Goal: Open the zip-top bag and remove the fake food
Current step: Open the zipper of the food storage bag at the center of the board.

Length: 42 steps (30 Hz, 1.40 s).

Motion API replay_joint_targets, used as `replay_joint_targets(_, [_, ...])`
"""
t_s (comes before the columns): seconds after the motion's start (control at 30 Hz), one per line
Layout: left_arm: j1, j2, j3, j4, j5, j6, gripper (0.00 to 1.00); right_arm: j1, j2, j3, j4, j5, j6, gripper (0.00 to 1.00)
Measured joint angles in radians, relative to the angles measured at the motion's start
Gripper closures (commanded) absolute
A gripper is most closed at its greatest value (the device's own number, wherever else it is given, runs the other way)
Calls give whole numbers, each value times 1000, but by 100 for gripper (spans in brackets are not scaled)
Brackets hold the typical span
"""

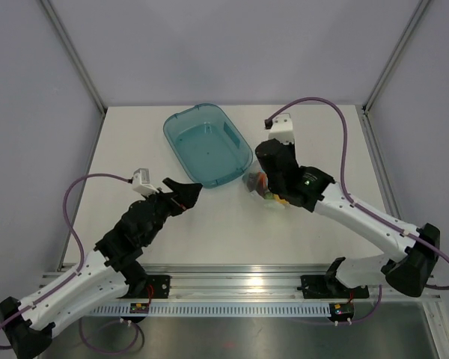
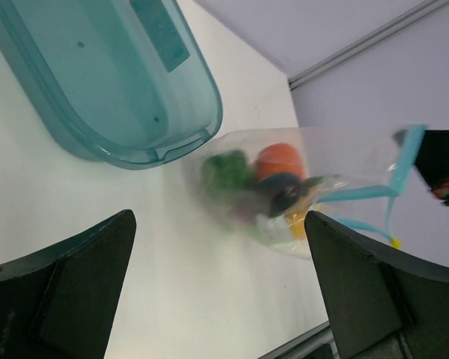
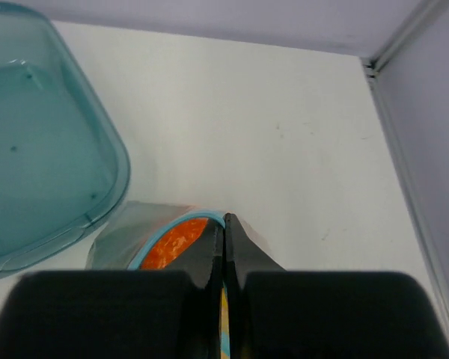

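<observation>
The clear zip-top bag (image 1: 260,187) hangs from my right gripper, right of the table's middle, with the fake food bunched inside. In the left wrist view I make out an orange-red piece (image 2: 279,159), a green piece (image 2: 226,168) and a dark piece through the bag (image 2: 337,161). My right gripper (image 3: 225,224) is shut on the bag's light blue zip strip (image 3: 161,234), and an orange piece (image 3: 172,243) shows just under it. My left gripper (image 1: 191,193) stands open a short way left of the bag, nothing between its fingers (image 2: 90,254).
A translucent teal tub (image 1: 207,143) stands behind and left of the bag, close to both grippers. Grey walls with metal posts close the table's back and sides. The rail with the arm bases runs along the near edge.
</observation>
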State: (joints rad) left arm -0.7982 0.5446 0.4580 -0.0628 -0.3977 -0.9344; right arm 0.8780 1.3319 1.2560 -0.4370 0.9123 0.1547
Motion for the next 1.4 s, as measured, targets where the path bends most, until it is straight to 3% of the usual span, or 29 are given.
replay_joint_targets(0.17, [0, 82, 0, 19, 32, 62, 1, -18, -144, -68, 39, 114, -9, 100])
replay_joint_targets(0.27, [0, 125, 0, 55, 69, 111, 1, -20, -141, -66, 42, 129, 16, 100])
replay_joint_targets(0.53, [0, 217, -34, 223, 143, 179, 1, -10, 276, 66, -134, 70, 186, 100])
replay_joint_targets(0.63, [0, 272, -48, 278, 169, 185, 1, 5, 361, 72, -207, 31, 224, 100])
replay_joint_targets(0.77, [0, 342, -69, 373, 191, 185, 2, 8, 326, 66, -201, -31, 239, 100])
replay_joint_targets(1.03, [0, 614, -112, 661, 260, 137, 22, 9, 144, -5, -99, -155, 247, 100])
replay_joint_targets(1.23, [-7, 822, -114, 879, 298, 66, 22, 9, 132, -20, -63, -198, 253, 100])
replay_joint_targets(1.4, [-44, 864, -114, 1007, 264, 8, 21, 9, 132, -42, -39, -209, 259, 100])
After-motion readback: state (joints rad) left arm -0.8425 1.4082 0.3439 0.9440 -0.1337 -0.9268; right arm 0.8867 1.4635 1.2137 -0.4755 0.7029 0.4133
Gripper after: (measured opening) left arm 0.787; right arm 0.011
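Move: My right hand already holds one edge of the bag's zip; the middle of the mouth lies about 3 cm back, 2 cm left and 4 cm below its fingers. From my open left hand that zip mouth is some 22 cm to the right, 7 cm ahead and 2 cm higher. The food in the bag hangs about 21 cm right of my left hand, 5 cm ahead, 12 cm below; the teal tray's middle is roughly 30 cm straight ahead, 20 cm down. I bring my left hand rightward and down towards the bag's mouth, about 12 cm across, turning it some 20 degrees clockwise and narrowing the wide fingers slightly. My right hand keeps its pinch on the zip edge and flicks the bag: briefly right and up, then sharply down and back left, then part-way up, ending 8 cm lower and 5 cm farther left, fingers tipped down. ##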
